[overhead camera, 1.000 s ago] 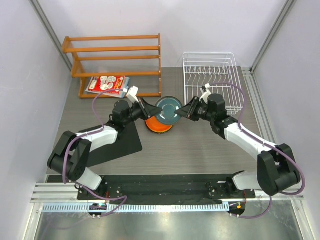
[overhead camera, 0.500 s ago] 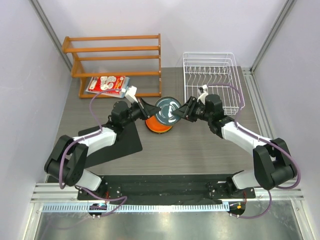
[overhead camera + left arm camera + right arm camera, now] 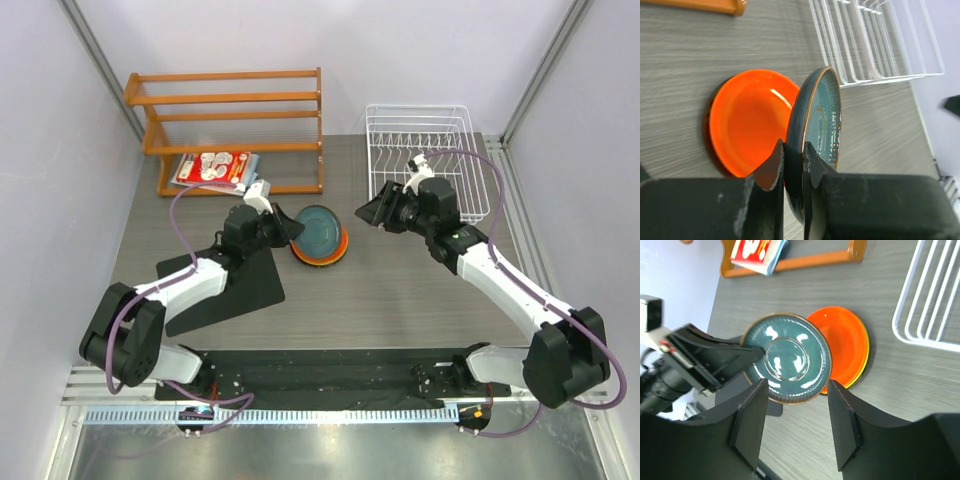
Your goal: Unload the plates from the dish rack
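Observation:
My left gripper [image 3: 291,229] [image 3: 792,150] is shut on the rim of the dark teal plate [image 3: 320,229] [image 3: 816,114] and holds it tilted just above the bright orange plate [image 3: 322,256] [image 3: 746,120], which lies on the table. A lime green rim [image 3: 868,360] shows under the orange plate [image 3: 847,342]. My right gripper [image 3: 366,215] [image 3: 796,385] is open, drawn back to the right of the teal plate [image 3: 790,357] and apart from it. The white wire dish rack [image 3: 420,130] [image 3: 875,45] [image 3: 925,305] stands at the back right.
An orange wooden slatted shelf [image 3: 235,110] stands at the back left, with a red-and-white booklet [image 3: 215,167] [image 3: 757,250] on the table under it. A black mat [image 3: 225,285] lies beneath my left arm. Walls close in both sides.
My right gripper has opened, let go of the teal plate and pulled back to the right. The left gripper has closed on the plate and lowered it over the orange one.

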Available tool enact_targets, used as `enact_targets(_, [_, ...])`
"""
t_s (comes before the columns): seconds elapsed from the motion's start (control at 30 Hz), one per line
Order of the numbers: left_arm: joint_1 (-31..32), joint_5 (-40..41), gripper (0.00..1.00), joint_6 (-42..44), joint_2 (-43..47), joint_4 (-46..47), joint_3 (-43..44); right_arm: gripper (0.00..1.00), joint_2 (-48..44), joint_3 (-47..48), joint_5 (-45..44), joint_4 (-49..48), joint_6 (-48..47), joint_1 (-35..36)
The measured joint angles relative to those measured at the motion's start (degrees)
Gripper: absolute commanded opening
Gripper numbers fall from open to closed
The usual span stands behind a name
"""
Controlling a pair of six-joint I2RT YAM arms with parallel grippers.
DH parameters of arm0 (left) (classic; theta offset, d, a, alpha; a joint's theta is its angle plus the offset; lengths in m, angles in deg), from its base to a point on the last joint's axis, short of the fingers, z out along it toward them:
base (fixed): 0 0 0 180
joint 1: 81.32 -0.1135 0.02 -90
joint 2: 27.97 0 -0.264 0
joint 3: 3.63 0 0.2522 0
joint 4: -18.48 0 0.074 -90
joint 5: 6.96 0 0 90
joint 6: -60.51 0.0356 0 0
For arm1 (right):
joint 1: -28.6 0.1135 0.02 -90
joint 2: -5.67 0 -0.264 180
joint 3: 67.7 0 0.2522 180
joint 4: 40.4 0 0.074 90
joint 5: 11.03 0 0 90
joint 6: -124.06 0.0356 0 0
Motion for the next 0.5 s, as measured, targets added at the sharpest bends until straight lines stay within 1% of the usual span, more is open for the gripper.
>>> enact_targets(0.2, [-0.1, 1.0, 0.0, 1.5, -4.8, -0.5, 0.6, 0.56, -3.1, 1.5, -3.2, 3.0, -2.6, 0.0])
enact_targets(0.33, [-0.1, 1.0, 0.0, 1.4, -9.2, -0.3, 2.0, 0.56, -3.4, 1.5, -4.1, 4.1, -3.4, 0.0])
enact_targets(0.5, [-0.4, 1.0, 0.0, 1.4, -12.8, 0.6, 4.6, 0.57, -3.4, 1.5, -4.5, 5.2, -3.9, 0.0])
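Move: The teal plate is already pinched in the left fingers, tilted. The orange plate on top of the stack it is going to lies about 6 cm to the right of the left hand, 2 cm ahead and roughly 10 cm below. The dark clipboard is some 18 cm to that hand's left and 10 cm back; the dish rack is about 31 cm right and 18 cm ahead. From the empty right hand the orange plate lies around 10 cm left, 3 cm ahead and 16 cm below. The teal plate, still gripped at its left rim, is lowered by the left hand about 5 cm towards the orange plate, then carried forward some 2.5 cm as the descent eases off; the wrist tilts only slightly and the fingers keep their hold. The right hand, empty and already open, draws off a couple of centimetres to the right and ends slightly higher. ##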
